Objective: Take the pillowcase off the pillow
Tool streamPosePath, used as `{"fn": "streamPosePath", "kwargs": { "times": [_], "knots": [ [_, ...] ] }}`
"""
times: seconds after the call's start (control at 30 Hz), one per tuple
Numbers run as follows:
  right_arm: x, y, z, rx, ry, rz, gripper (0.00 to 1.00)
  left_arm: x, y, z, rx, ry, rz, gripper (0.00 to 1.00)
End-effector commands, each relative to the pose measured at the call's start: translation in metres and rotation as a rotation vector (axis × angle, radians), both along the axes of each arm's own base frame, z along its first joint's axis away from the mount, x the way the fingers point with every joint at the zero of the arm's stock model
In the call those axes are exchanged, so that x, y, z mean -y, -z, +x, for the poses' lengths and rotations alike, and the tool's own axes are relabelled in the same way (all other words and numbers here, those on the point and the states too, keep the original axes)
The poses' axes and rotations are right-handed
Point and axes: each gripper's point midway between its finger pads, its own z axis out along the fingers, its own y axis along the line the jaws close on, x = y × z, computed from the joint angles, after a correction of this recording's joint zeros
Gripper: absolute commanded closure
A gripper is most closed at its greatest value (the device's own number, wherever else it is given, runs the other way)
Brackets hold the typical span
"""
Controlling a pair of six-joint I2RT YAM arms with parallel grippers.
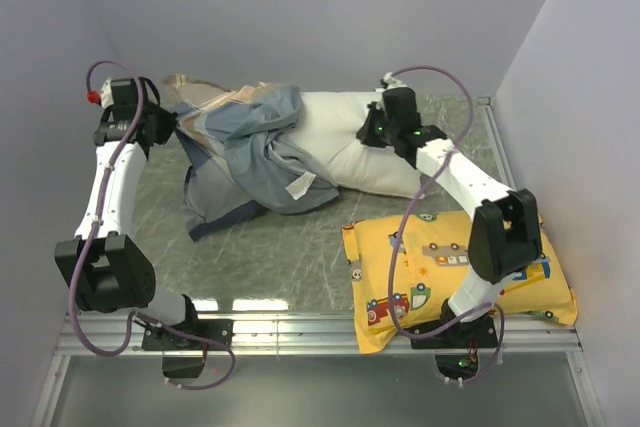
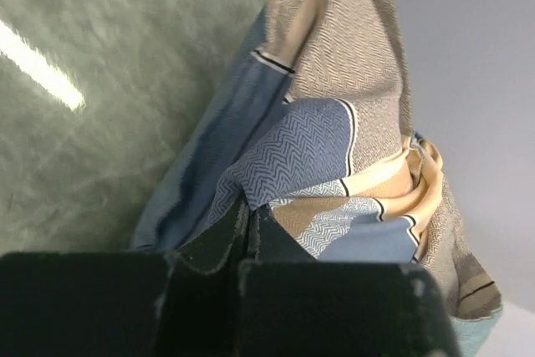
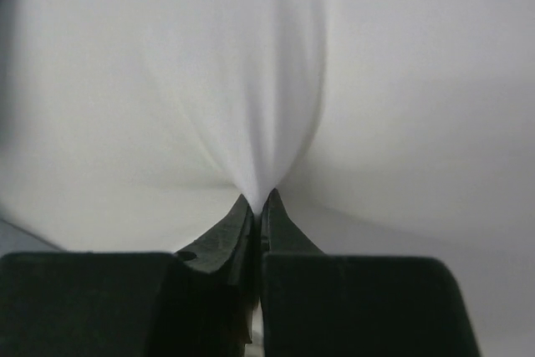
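The striped blue, grey and beige pillowcase (image 1: 250,152) lies bunched at the back left, still over the left end of the white pillow (image 1: 345,142). My left gripper (image 1: 172,127) is shut on the pillowcase's left edge; in the left wrist view the cloth (image 2: 334,148) is pinched between its fingertips (image 2: 251,206). My right gripper (image 1: 368,134) is shut on the bare pillow near its right end; in the right wrist view white fabric (image 3: 267,81) puckers into the closed tips (image 3: 259,200).
A yellow cartoon-vehicle print pillow (image 1: 440,272) lies at the front right under my right arm. The walls stand close behind and at both sides. The grey marbled table top (image 1: 270,257) shows in front of the pillowcase.
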Motion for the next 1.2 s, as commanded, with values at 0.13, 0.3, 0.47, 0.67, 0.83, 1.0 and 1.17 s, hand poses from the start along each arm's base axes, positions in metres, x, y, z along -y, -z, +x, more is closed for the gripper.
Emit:
{"fn": "streamPosePath", "kwargs": {
  "times": [0.13,0.3,0.47,0.67,0.83,1.0,1.17],
  "knots": [
    [0.128,-0.018,-0.01,0.028,0.361,-0.118,1.0,-0.089,-0.054,0.017,0.117,-0.182,0.056,1.0],
    [0.098,0.001,-0.008,-0.014,0.261,-0.05,1.0,-0.034,-0.055,0.065,0.1,0.056,0.062,1.0],
    [0.05,0.016,-0.01,-0.053,0.135,0.09,1.0,0.041,-0.042,0.084,0.07,0.248,0.13,0.7],
    [0.03,0.04,-0.01,-0.102,0.101,0.184,1.0,0.09,-0.016,0.057,0.045,0.386,0.151,0.26],
    [0.027,0.048,-0.007,-0.118,0.095,0.186,1.0,0.086,-0.007,-0.002,0.073,0.327,0.157,0.19],
    [0.03,0.049,-0.006,-0.118,0.102,0.164,1.0,0.059,0.001,-0.056,0.067,0.178,0.179,0.16],
    [0.032,0.045,-0.004,-0.104,0.104,0.156,1.0,0.07,0.029,-0.095,0.086,0.189,0.09,0.21]
  ]
}}
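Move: My left hand already pinches the left end of the pillowcase. Its bunched bulk lies about 22 cm to this hand's right, 6 cm back and 15 cm lower; the loose dark-blue hem hangs some 11 cm right and 21 cm back, with the white tag roughly 28 cm right and 14 cm back. My right hand already grips the bare pillow, whose exposed middle is about 2 cm left, 1 cm back and a little below; the bulk sits 18 cm to its left and 3 cm back. I carry the held pillowcase end about 7 cm forward with my left hand, then swing right, turning some 20 degrees clockwise while the fingers open wide and release the cloth. Still open, that hand draws back about 16 cm, dipping and rising again. My right hand keeps its pinch on the pillow, easing right a little, up, then down, and rolling slightly. ##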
